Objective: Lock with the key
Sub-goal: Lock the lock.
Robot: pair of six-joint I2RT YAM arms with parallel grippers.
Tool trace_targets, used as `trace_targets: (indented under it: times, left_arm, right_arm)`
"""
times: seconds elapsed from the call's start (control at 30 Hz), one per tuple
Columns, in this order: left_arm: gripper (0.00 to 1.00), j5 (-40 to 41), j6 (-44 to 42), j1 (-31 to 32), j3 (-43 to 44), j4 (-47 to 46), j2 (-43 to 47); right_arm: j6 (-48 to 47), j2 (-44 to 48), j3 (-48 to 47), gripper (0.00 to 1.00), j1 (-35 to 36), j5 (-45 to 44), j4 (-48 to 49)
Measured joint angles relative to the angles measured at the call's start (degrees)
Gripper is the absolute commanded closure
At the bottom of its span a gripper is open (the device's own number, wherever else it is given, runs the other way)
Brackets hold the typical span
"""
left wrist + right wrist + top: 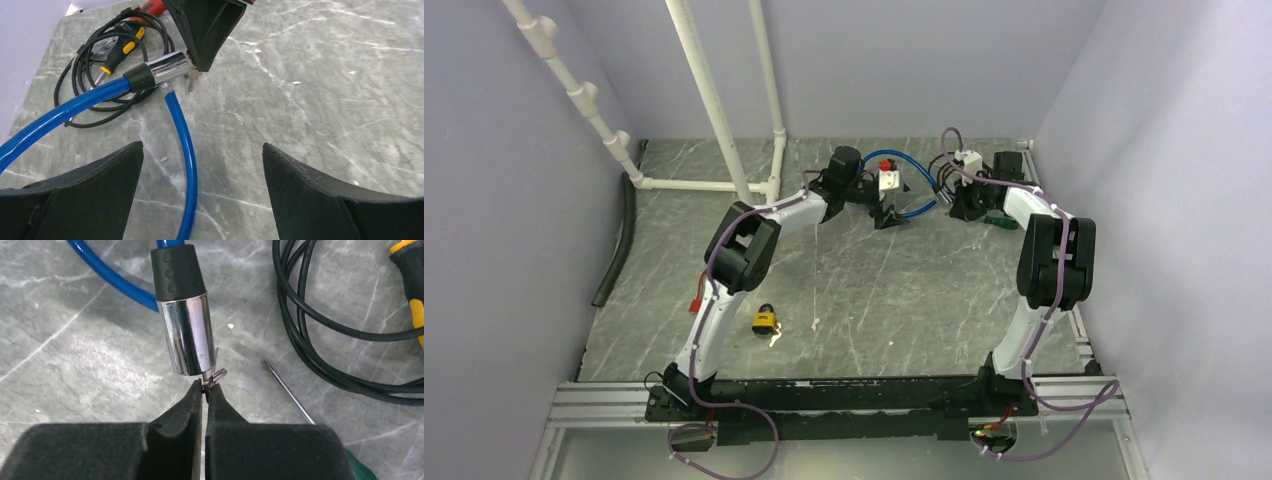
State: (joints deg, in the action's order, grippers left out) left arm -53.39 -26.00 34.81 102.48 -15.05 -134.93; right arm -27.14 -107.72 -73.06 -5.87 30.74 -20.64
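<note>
A blue cable lock (185, 150) is held up above the grey marble table, its chrome cylinder (187, 332) capped by a black collar. A small key (212, 377) on a ring sticks into the cylinder's end. My right gripper (205, 387) is shut on that key; in the left wrist view it appears as a black wedge (200, 30) at the cylinder (167, 67). The cable's metal tip (166, 89) meets the cylinder's side. My left gripper (202, 150) hovers open over the blue cable, touching nothing. From above, both grippers (890, 218) (959, 205) sit at the far middle.
A coiled black cord (310, 340) and a yellow-black screwdriver (120, 52) lie beside the lock, with a thin metal shaft (290, 392) nearby. A yellow padlock (765, 321) rests near the left arm. White pipes (714, 110) and a black hose (619, 240) stand far left.
</note>
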Motion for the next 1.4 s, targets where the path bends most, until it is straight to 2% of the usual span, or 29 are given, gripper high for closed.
trace_targets:
  times: [0.3,0.37,0.73,0.9,1.13,1.4]
  left_arm:
    - [0.17,3.9,-4.1,-0.1,9.6,7.0,-8.2]
    - [0.21,5.2,-4.9,-0.2,11.6,9.0,-10.1]
    - [0.72,8.0,-6.0,0.4,12.9,17.6,-11.9]
    - [1.00,8.9,-6.0,0.8,11.5,20.0,-10.2]
    - [1.00,9.3,0.4,2.1,5.7,23.5,-4.9]
    - [1.00,9.0,15.9,2.5,3.6,25.6,-2.7]
  right_arm:
    - [3.7,-2.8,-3.9,1.00,0.1,1.6,-2.4]
    - [4.5,-3.4,-4.5,1.00,0.1,2.7,-3.2]
    - [7.9,-5.0,-6.7,1.00,0.1,8.3,-5.3]
    - [8.3,-5.4,-7.5,1.00,0.0,9.2,-7.7]
    - [8.0,-5.3,-7.2,1.00,0.2,9.5,-10.2]
    - [7.6,1.3,1.0,1.00,2.8,4.1,-6.0]
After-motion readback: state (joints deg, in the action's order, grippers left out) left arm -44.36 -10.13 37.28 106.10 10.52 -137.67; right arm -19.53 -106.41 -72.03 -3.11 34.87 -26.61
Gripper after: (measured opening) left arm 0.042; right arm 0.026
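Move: The left hand, open, has the blue cable's short stretch near the lock passing below its fingers, about 2 cm ahead and 9 cm down; the silver lock body is some 10 cm to its right, 4 cm ahead and 5 cm lower. The right hand already grips the key in that lock body, whose middle is roughly 2 cm ahead and 2 cm left at its height; the black cord coil lies about 7 cm ahead, 3 cm right and 8 cm lower. The left fingers close on the blue cable and pinch it, after sinking about 9 cm with a short reach forward; they then draw it back some 6 cm while the hand rolls about 30 degrees and its tips dip. The right hand keeps its grip on the key and carries the lock left about 4 cm, then back about 3 cm, tilting slightly. ##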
